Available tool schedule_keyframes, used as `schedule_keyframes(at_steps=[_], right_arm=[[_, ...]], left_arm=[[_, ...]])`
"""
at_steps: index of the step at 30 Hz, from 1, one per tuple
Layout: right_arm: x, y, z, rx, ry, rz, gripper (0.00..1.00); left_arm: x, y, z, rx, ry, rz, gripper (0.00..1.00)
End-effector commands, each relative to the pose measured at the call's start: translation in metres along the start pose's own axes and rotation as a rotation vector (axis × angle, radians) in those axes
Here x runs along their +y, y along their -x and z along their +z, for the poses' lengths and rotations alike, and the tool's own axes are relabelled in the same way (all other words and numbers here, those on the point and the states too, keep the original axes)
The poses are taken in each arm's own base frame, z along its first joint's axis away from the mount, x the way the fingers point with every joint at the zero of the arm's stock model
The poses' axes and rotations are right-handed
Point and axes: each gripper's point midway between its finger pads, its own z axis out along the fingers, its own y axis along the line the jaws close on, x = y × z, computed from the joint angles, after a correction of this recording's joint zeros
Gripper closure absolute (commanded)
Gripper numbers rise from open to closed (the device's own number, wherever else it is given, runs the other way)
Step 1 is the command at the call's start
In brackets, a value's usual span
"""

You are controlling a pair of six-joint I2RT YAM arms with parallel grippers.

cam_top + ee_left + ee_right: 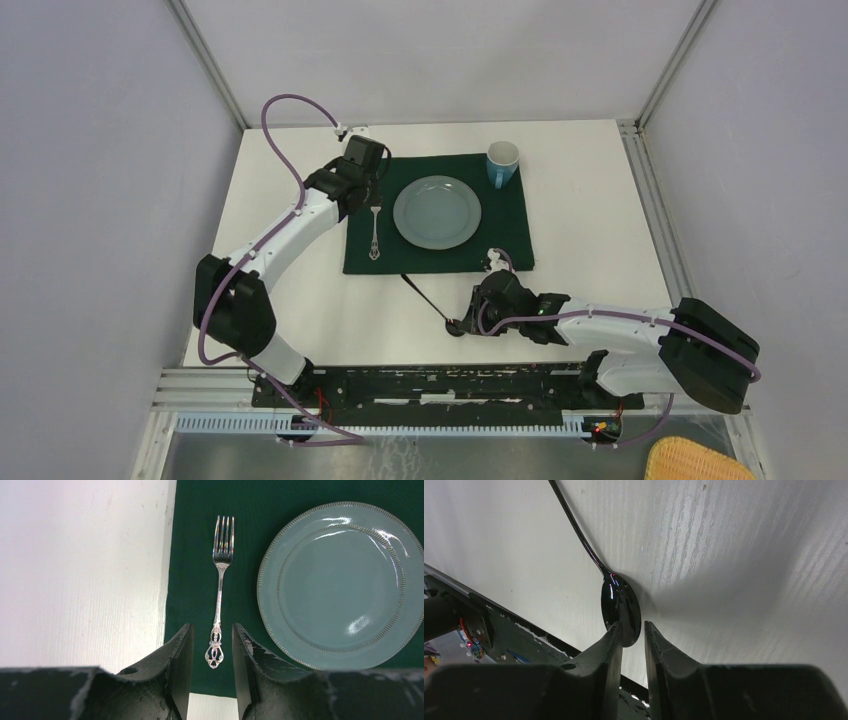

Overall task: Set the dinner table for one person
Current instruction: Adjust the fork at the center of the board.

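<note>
A silver fork lies on the dark green cloth, left of a blue-grey plate. My left gripper hovers open above the fork; the ornate handle end shows between its fingers, untouched. A blue mug stands at the cloth's far right corner. A black spoon lies on the white dinner table in front of the cloth. My right gripper is down at the spoon's bowl: one finger touches it, and a narrow gap remains at the other.
The arms' black base rail runs along the near table edge, close in front of the spoon's bowl. A wicker basket sits off the table at bottom right. Metal frame posts border the table's sides.
</note>
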Motion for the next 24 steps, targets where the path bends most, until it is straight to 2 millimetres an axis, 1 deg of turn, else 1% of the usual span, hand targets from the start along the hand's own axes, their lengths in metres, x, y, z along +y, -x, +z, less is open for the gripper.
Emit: schedule_keyframes(at_steps=[1, 8, 10, 12, 16, 24], right_arm=[[0.014, 0.009, 0.000, -0.027, 0.038, 0.008, 0.74], [0.017, 0.009, 0.000, -0.026, 0.039, 0.003, 0.79], [0.017, 0.010, 0.000, -0.029, 0.039, 0.003, 0.82], [0.018, 0.011, 0.000, -0.031, 0.038, 0.001, 0.86], [0.018, 0.011, -0.002, -0.031, 0.035, -0.002, 0.99], [0.017, 0.016, -0.017, -0.050, 0.030, -0.012, 1.00]], left_arm=[[0.004, 0.014, -0.014, -0.049, -0.007, -0.016, 0.59], [0.004, 0.015, -0.014, -0.050, -0.005, -0.013, 0.59], [0.004, 0.016, -0.014, -0.051, -0.003, -0.012, 0.59], [0.004, 0.016, -0.014, -0.049, -0.002, -0.009, 0.59], [0.003, 0.018, -0.014, -0.053, -0.005, -0.011, 0.59], [0.002, 0.020, -0.013, -0.053, -0.006, -0.012, 0.59]])
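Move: The spoon's bowl is already at the right fingertips; its middle lies about 6 cm ahead, 7 cm left and 2 cm below that hand. The plate is some 26 cm ahead and 6 cm left, the fork 24 cm ahead and 20 cm left, both about 2 cm below. From the left hand the spoon is about 19 cm back, 11 cm right and 17 cm below. The right hand stays nearly in place, under 1 cm of travel, and closes its fingers fully on the spoon's bowl. ##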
